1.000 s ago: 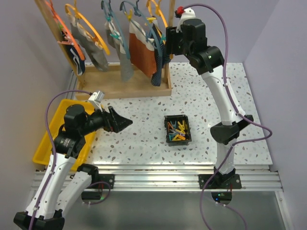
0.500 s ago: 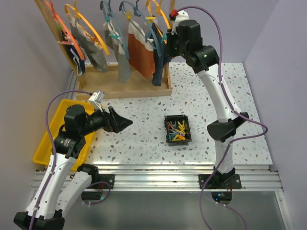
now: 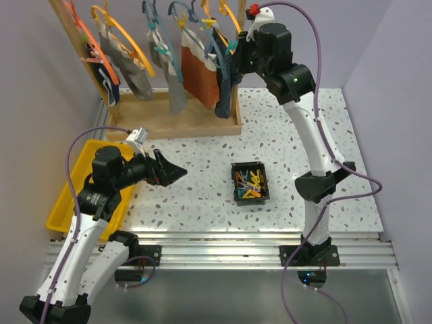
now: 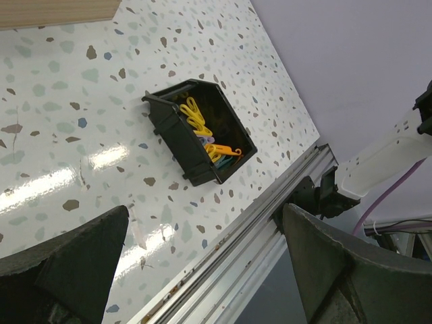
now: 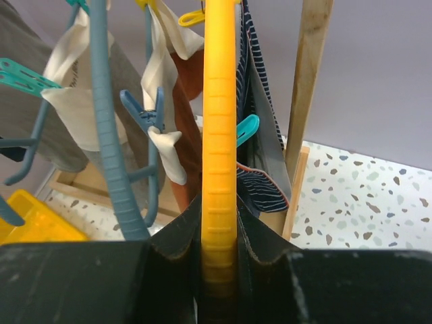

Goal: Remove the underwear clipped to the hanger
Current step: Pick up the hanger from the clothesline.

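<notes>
Several underwear pieces hang from plastic hangers on a wooden rack [image 3: 177,123] at the back: a grey pair [image 3: 138,79], a rust-brown pair [image 3: 198,77] and a navy striped pair [image 3: 223,84]. My right gripper [image 3: 236,52] is high at the rack's right end, shut on the lower arm of a yellow hanger [image 5: 219,135]. In the right wrist view the bar runs straight up between the fingers [image 5: 177,233]. The navy striped pair [image 5: 260,185] hangs just behind it under a teal clip [image 5: 246,128]. My left gripper [image 3: 177,174] hovers open over the table, holding nothing.
A black box [image 3: 250,182] of coloured clips sits mid-table, also in the left wrist view as the black box [image 4: 199,138]. A yellow bin [image 3: 67,196] lies at the left edge under the left arm. A blue hanger [image 5: 108,135] and the rack's wooden post [image 5: 307,88] flank the yellow hanger.
My right gripper has closed onto the yellow hanger and risen slightly at the rack's right end. The left arm has not moved.
</notes>
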`<state>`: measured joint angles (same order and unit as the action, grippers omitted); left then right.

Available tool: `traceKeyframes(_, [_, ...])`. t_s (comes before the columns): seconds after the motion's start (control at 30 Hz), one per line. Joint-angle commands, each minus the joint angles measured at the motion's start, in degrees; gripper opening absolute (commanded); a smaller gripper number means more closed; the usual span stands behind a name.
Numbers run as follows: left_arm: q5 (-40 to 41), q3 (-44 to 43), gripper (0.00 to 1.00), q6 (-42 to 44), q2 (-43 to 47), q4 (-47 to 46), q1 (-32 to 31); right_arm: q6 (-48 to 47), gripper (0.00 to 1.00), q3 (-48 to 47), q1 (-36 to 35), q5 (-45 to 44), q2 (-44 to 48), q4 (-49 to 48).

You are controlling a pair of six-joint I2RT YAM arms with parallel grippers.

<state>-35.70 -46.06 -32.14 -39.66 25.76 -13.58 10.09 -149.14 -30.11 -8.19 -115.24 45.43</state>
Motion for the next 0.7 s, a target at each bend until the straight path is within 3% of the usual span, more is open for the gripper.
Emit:
traceKeyframes(0.0, [0.1,-1.3,1.0,0.6,0.3,-0.6,-0.3,2.1,0.0,-0.5,-0.5,1.0,5.4,-9.3])
traceKeyframes(0.33, [0.7,-2.9,1.0,1.3,-0.5,-0.6,-0.3,0.5,0.0,4.5,-2.4,-1.5,10.5,-5.7])
traceKeyframes(0.67, [1.7,-11.8,1.0,4.5,-6.7,-1.4,-0.3,-1.5,0.0,26.7,-4.3,-9.6,26.3,-4.7])
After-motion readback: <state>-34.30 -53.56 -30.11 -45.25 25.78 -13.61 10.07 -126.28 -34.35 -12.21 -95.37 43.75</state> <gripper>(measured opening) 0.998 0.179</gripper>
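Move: The right hand already pinches the yellow hanger by its near arm, with the striped underwear hanging some 5 cm ahead, 4 cm left and 12 cm below. The rack's right post is about 11 cm ahead and 2 cm right; the nearest blue hanger is some 10 cm left and 5 cm ahead. The clip box lies about 21 cm back, 5 cm right and 42 cm below. From the left hand, the box is 6 cm ahead, 24 cm right and 24 cm below. Keeping its pinch on the yellow hanger, the right hand first raises it about 3 cm to clear the clothesline, then draws it back some 8 cm, away from the rack and towards the open table, sinking a little and drifting right at the end. The empty left hand, open throughout, begins rising late, about 3 cm, easing forward. ##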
